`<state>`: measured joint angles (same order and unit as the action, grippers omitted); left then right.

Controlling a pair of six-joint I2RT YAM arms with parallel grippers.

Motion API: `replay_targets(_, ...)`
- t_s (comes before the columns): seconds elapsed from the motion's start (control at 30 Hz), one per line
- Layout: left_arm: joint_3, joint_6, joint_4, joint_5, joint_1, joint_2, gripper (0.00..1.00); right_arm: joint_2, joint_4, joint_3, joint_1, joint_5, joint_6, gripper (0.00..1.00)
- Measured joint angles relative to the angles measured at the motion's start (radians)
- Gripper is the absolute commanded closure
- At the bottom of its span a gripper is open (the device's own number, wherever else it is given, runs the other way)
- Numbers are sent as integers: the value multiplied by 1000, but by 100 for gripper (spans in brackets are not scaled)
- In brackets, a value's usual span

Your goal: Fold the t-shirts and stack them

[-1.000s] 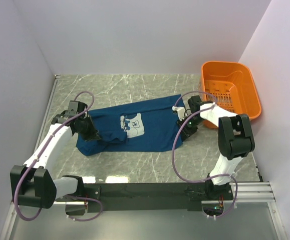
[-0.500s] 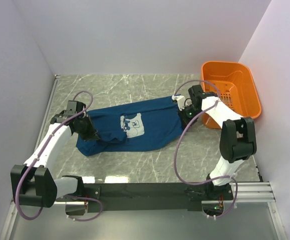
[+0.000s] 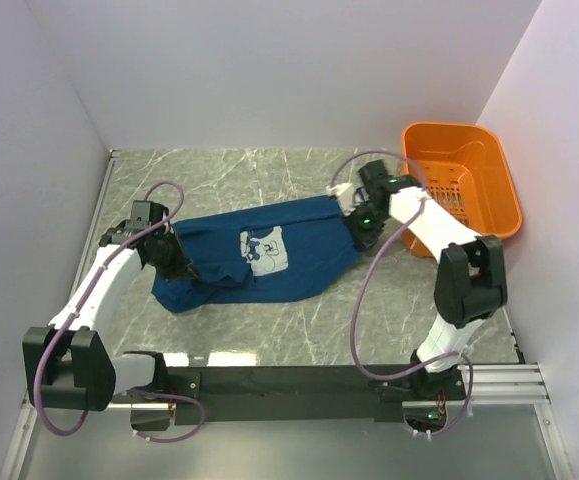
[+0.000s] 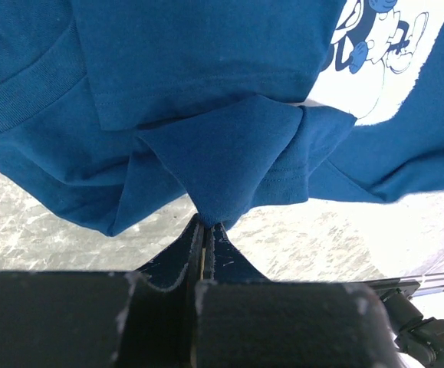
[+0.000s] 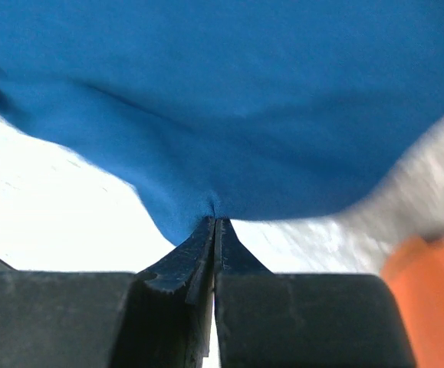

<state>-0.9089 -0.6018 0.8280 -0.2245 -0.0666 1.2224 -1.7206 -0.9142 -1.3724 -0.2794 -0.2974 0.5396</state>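
Observation:
One dark teal-blue t-shirt (image 3: pixel 299 250) with a pale grey chest print (image 3: pixel 266 249) lies spread across the marble table, partly bunched at its left end. My left gripper (image 3: pixel 177 262) is shut on a fold of sleeve fabric at that left end; in the left wrist view the cloth (image 4: pixel 229 165) comes to a point between the closed jaws, beside the ribbed collar (image 4: pixel 22 100). At the shirt's right edge my right gripper (image 3: pixel 357 226) is shut on the hem, and the right wrist view shows blue fabric (image 5: pixel 222 100) pinched at the tips.
An orange plastic basket (image 3: pixel 489 165) stands at the back right, close behind the right arm; its corner (image 5: pixel 429 276) shows in the right wrist view. White walls enclose the table on three sides. Bare marble (image 3: pixel 269 320) lies in front of the shirt.
The right gripper closed on the shirt's right edge and lifted it and moved it back. The left arm held still.

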Motion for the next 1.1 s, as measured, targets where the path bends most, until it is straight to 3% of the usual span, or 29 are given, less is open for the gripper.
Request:
replay_targets(0.17, 0, 9, -5, -6, 6, 10, 99, -118, 14, -39, -145, 60, -23, 87)
replay_targets(0.23, 0, 13, -12, -7, 8, 19, 99, -174, 20, -64, -188, 83, -29, 76)
replay_targets(0.43, 0, 16, -32, -12, 14, 58, 99, -240, 23, -132, -217, 113, -55, 59)
replay_targets(0.8, 0, 25, -55, -15, 18, 86, 99, -132, 23, -132, -72, 0, 34, 55)
replay_targets(1.1, 0, 33, -58, -23, 22, 86, 99, -85, 21, -26, -87, -98, 222, 49)
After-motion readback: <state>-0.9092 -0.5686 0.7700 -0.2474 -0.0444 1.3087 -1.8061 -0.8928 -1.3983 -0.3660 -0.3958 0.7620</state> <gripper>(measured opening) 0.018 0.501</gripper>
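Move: The right hand holds the t-shirt's near right corner some 8 cm above the table. Its laying spot on the shirt body is about 7 cm to the left, level fore and aft, 8 cm below. The printed mouse panel lies 20 cm to its left and 1 cm back, the orange basket 20 cm right and 13 cm ahead. From the left hand, pinching the shirt's other near part, the panel is 6 cm ahead, 14 cm right. Swing the right gripper about 7 cm left and 5 cm down over the shirt body, opening the fingers to let go of the corner there. Then draw it up some 5 cm, rightward and slightly forward, and bring it back behind the fold, turning about 20 degrees counter-clockwise, fingers half open. Keep the left pinch shut, easing that hand slightly down and forward. ##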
